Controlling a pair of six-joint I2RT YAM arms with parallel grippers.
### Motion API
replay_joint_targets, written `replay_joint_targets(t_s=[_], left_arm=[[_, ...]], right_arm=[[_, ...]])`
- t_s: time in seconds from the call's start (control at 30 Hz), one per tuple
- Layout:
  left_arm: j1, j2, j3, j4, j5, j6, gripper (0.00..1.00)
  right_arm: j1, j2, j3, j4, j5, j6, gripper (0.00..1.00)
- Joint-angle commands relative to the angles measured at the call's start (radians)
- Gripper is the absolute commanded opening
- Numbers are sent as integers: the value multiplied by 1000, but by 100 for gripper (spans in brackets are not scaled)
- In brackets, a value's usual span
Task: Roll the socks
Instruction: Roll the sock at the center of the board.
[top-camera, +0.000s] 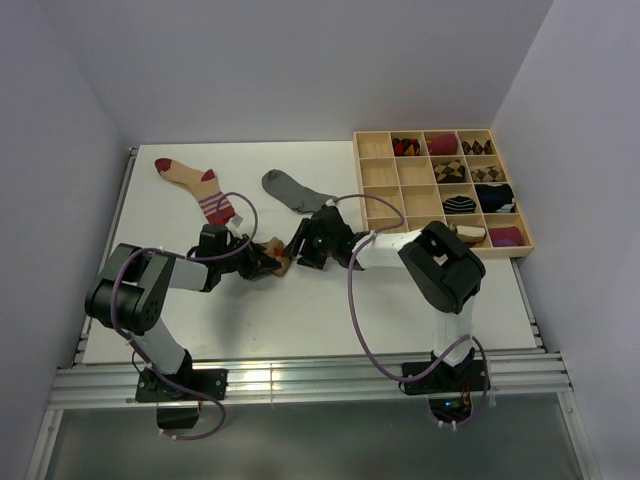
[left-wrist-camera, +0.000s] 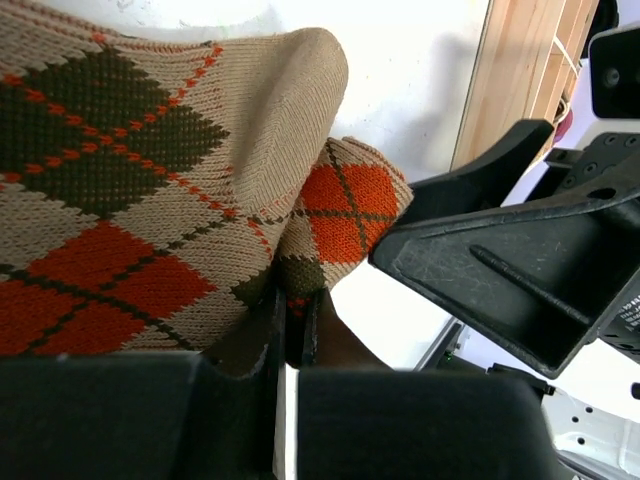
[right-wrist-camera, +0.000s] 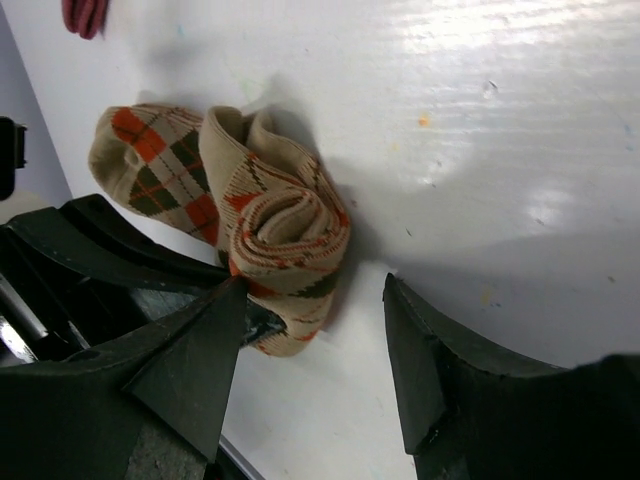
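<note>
The brown argyle sock (right-wrist-camera: 285, 245) lies partly rolled on the white table, its rolled end facing the right wrist camera. My left gripper (left-wrist-camera: 292, 318) is shut on a fold of this sock (left-wrist-camera: 150, 190) at its edge. My right gripper (right-wrist-camera: 315, 325) is open, with the roll against its left finger (right-wrist-camera: 200, 350) and bare table before its right finger. From above, the two grippers (top-camera: 268, 262) (top-camera: 298, 250) meet at the argyle sock (top-camera: 279, 258). The grey sock (top-camera: 290, 190) and the beige sock with dark-red toe and heel (top-camera: 195, 185) lie flat farther back.
A wooden compartment tray (top-camera: 380, 175) at the back right holds several rolled sock bundles. The right arm's black body (left-wrist-camera: 500, 270) stands close to the left gripper. White walls enclose the table on three sides.
</note>
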Motion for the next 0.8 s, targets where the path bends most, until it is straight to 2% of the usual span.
replay_joint_targets(t_s=[0.0, 0.27, 0.37, 0.4, 0.47, 0.5, 0.6, 0.77], left_arm=[[0, 44, -2, -112, -24, 22, 3], [2, 64, 3, -116, -12, 27, 4], [2, 63, 3, -115, -13, 34, 6], [2, 57, 0, -104, -12, 37, 6], [2, 43, -5, -101, -25, 51, 12], [2, 22, -7, -116, -38, 62, 15], [-1, -35, 4, -181, -82, 112, 28], [-44, -141, 26, -274, -214, 204, 48]], right_arm=[[-7, 45, 25, 34, 3, -2, 64], [-7, 91, 54, 43, -5, -26, 58], [-7, 103, 50, 49, -12, -25, 50], [-7, 105, 48, 51, -12, -25, 40], [-7, 102, 45, 40, -9, -28, 29], [-7, 98, 48, 29, -6, -32, 17], [-7, 82, 51, -8, 6, -45, 0], [-7, 56, 80, -112, 22, -57, 0]])
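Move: The rolled end of the argyle sock lies just off the right hand's open fingertips, about 1 cm ahead, 2 cm to the left and 1 cm lower. From the left hand, still pinching the sock at the roll, its middle is some 1 cm ahead and 2 cm to the right, at about the same height. From the right hand the grey sock is roughly 16 cm ahead and straight out, the striped sock about 17 cm ahead and 25 cm left, both some 2 cm lower. The roll of the argyle sock passes from the left fingers to the right ones: the right hand eases about 2 cm left and forward onto the roll, sinks 1 cm and closes from well open to nearly shut, pinching its upper folds. Only as the right fingers close does the left hand, almost still until then, open to nearly half and let go, starting to lift slightly. ##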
